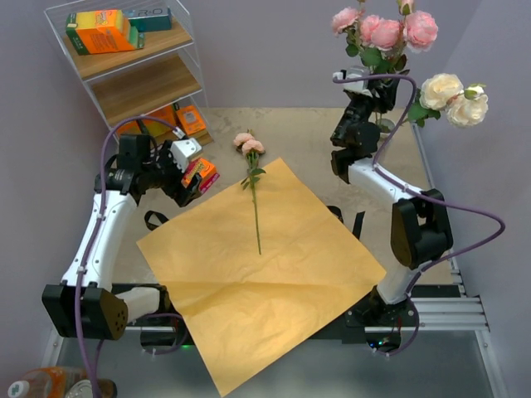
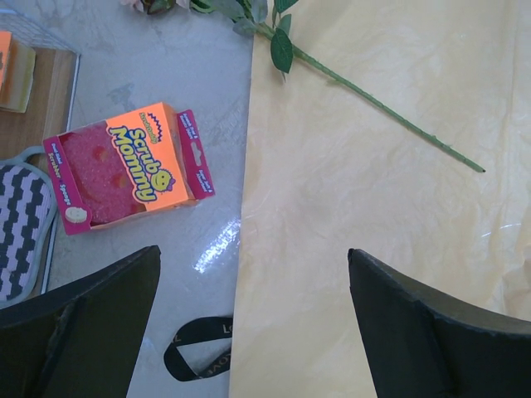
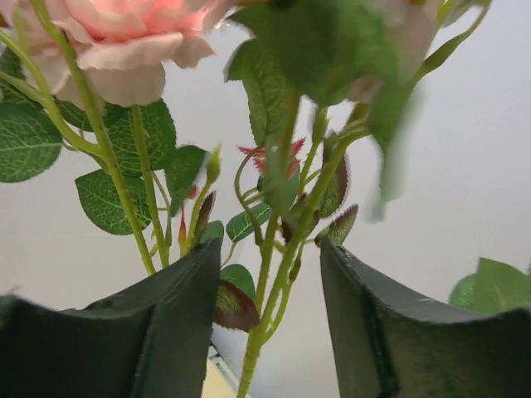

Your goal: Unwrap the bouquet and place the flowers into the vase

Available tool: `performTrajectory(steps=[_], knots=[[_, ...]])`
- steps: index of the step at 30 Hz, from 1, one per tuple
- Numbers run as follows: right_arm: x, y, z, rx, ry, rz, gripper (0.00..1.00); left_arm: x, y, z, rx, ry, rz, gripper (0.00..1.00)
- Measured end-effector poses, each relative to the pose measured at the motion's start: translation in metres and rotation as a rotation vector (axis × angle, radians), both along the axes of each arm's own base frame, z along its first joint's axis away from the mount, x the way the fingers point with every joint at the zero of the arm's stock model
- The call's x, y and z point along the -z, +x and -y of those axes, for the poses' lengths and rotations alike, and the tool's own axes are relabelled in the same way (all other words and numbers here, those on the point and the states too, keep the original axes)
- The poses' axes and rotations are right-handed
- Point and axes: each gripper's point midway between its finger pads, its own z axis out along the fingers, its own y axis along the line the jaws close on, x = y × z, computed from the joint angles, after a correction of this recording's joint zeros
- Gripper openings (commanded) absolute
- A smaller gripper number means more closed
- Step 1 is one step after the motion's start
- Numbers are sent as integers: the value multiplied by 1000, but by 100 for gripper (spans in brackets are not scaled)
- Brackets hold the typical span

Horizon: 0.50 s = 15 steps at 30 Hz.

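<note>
The orange paper [image 1: 265,282] lies unwrapped and flat on the table, pale in the left wrist view [image 2: 373,249]. One pink flower [image 1: 254,186] lies on it, its stem [image 2: 373,104] pointing toward me. Pink flowers [image 1: 386,31] and cream ones [image 1: 442,89] stand upright at the back right. The vase is mostly hidden behind my right arm. My right gripper [image 1: 375,93] is raised among their stems. Its jaws [image 3: 270,245] are open around a green stem [image 3: 278,290], with gaps on both sides. My left gripper [image 1: 184,184] hangs wide open over the paper's left edge [image 2: 254,251], holding nothing.
A black ribbon [image 2: 195,348] lies by the paper's left edge. A Scrub Mommy sponge box [image 2: 129,170] sits left of the paper, and a striped cloth [image 2: 21,215] beyond it. A clear shelf rack [image 1: 141,75] with boxes stands at the back left. Bottles [image 1: 50,383] sit at the near left corner.
</note>
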Motion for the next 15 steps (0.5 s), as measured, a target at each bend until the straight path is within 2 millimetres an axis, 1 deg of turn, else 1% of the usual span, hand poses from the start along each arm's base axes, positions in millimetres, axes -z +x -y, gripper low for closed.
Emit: performTrajectory(steps=[5,9,10,12,15], knots=[[-11,-25,-15,-39,26,17,68,-13,-8,1,0,-9,42,99],[-14,-53,-37,-78,97,19,74,-22,-13,2,-4,-26,62,99],[-11,-61,-43,-82,115,7,75,-24,-14,3,-3,-30,66,100],[1,-76,-55,-89,141,-34,76,-27,-17,4,-5,-38,71,99],[28,-95,-73,-102,133,-127,76,-31,-21,5,-7,-49,77,99]])
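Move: The last pink rose lies across the paper, its middle about 32 cm to the right hand's left, 8 cm back and some 42 cm below; the sponge box is about 15 cm left of it and 4 cm farther out. The vase's middle is roughly 4 cm ahead, 1 cm right and 30 cm below, with the placed pink blooms about 8 cm ahead, straight on, and 12 cm above. From the left hand the rose is some 19 cm right, 9 cm ahead, 20 cm below. The right hand, its fingers already half open around the pink roses' stems, opens them wider and draws off the stems, going back about 9 cm and left some 7 cm, away from the vase and towards the last rose, level at first and then dipping about 3 cm as the wrist turns roughly 10 degrees. Meanwhile the empty left hand, still wide open above the table, lifts about 3 cm and eases back 2 cm. ##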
